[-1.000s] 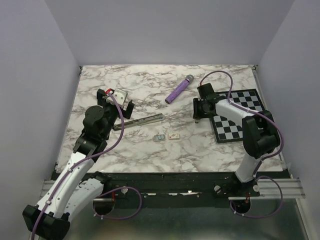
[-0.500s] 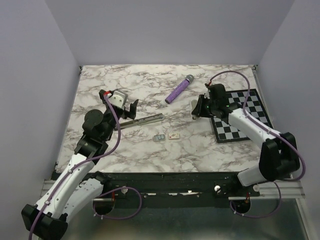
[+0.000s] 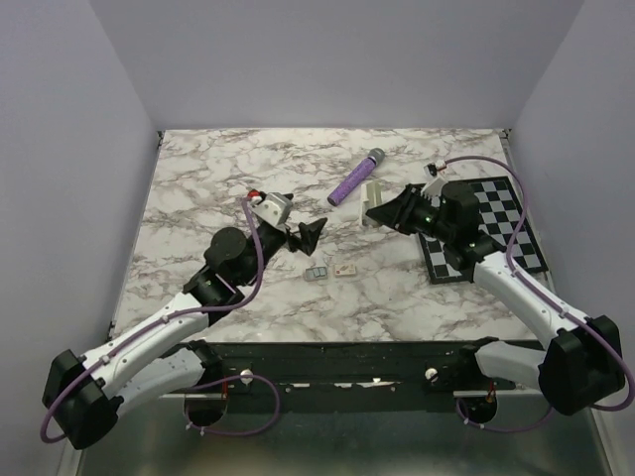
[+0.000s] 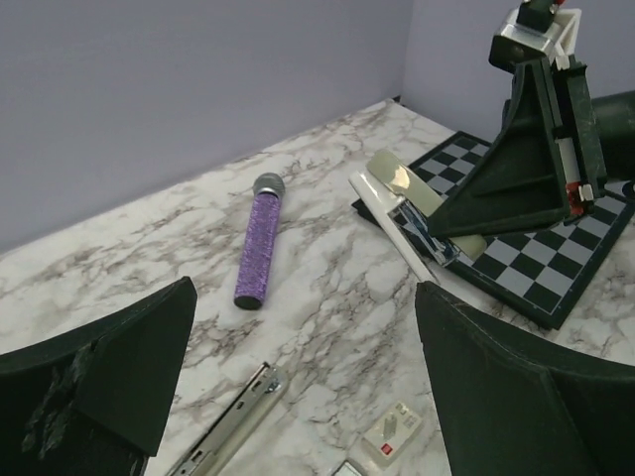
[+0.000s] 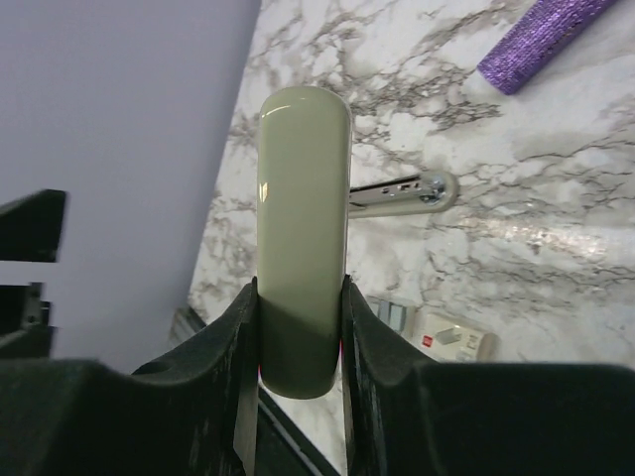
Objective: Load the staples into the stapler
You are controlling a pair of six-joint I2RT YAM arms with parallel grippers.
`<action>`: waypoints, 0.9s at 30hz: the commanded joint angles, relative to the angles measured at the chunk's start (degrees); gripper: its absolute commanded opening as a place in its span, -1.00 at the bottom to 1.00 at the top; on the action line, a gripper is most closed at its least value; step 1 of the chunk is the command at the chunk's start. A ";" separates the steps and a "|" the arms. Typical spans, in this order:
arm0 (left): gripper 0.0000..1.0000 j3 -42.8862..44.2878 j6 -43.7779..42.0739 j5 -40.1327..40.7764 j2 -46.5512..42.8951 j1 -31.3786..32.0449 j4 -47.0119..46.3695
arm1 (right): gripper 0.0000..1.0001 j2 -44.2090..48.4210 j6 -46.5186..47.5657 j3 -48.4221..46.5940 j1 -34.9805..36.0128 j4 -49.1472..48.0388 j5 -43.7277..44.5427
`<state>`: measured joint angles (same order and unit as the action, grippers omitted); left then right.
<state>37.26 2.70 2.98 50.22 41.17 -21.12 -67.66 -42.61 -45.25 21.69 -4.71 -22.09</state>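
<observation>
The beige stapler is held off the table, pinched at one end, with my right gripper shut on it. From above, the stapler sticks out of the right gripper near the mat's left edge. A silvery metal rail lies on the marble below my open left gripper, which hovers at table centre. The staples lie just in front: a cream box and a grey block. Nothing is between the left fingers.
A purple cylinder with a grey tip lies behind the stapler. A black-and-white checkered mat covers the right side under the right arm. Grey walls close in the marble table on three sides.
My right gripper closed on the stapler and raised it off the table, tilting it. My left arm swung right, carrying its open gripper from the back left to above the rail.
</observation>
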 commanded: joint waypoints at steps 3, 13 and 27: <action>0.97 -2.10 -4.08 6.59 8.91 9.52 -13.49 | -0.99 3.58 -10.99 2.98 0.37 -12.68 -6.12; 0.90 -3.59 -15.26 14.50 20.79 17.10 -29.22 | -0.99 7.27 -16.27 7.28 0.37 -16.55 -6.04; 0.34 -2.01 -17.91 19.87 30.38 19.13 -42.94 | -0.99 9.12 -19.18 9.48 0.54 -18.14 -5.95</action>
<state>34.04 -16.29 21.17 79.75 59.77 -56.82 -59.88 -60.55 -36.58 21.76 -19.70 -26.76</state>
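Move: The green stapler, gripped in the right hand, has its middle some 7 cm ahead of the left hand, 15 cm to its right and 8 cm lower; from the right hand it is about 3 cm ahead and 1 cm left, nearly level. On the table, about 28 cm below the left hand, the staples box is 3 cm back and 10 cm right, the opened stapler 6 cm ahead and 11 cm left, the microphone some 26 cm ahead and 13 cm right. Towards the green stapler's free base end the open left hand sweeps right about 10 cm while sinking some 7 cm, then eases off, its fingertips tilting up and closing by about a third around that end; contact can't be made out. The right hand keeps its grip, lifting the stapler and drawing it back a little, its fingertips tipping up nearly 20 degrees. ##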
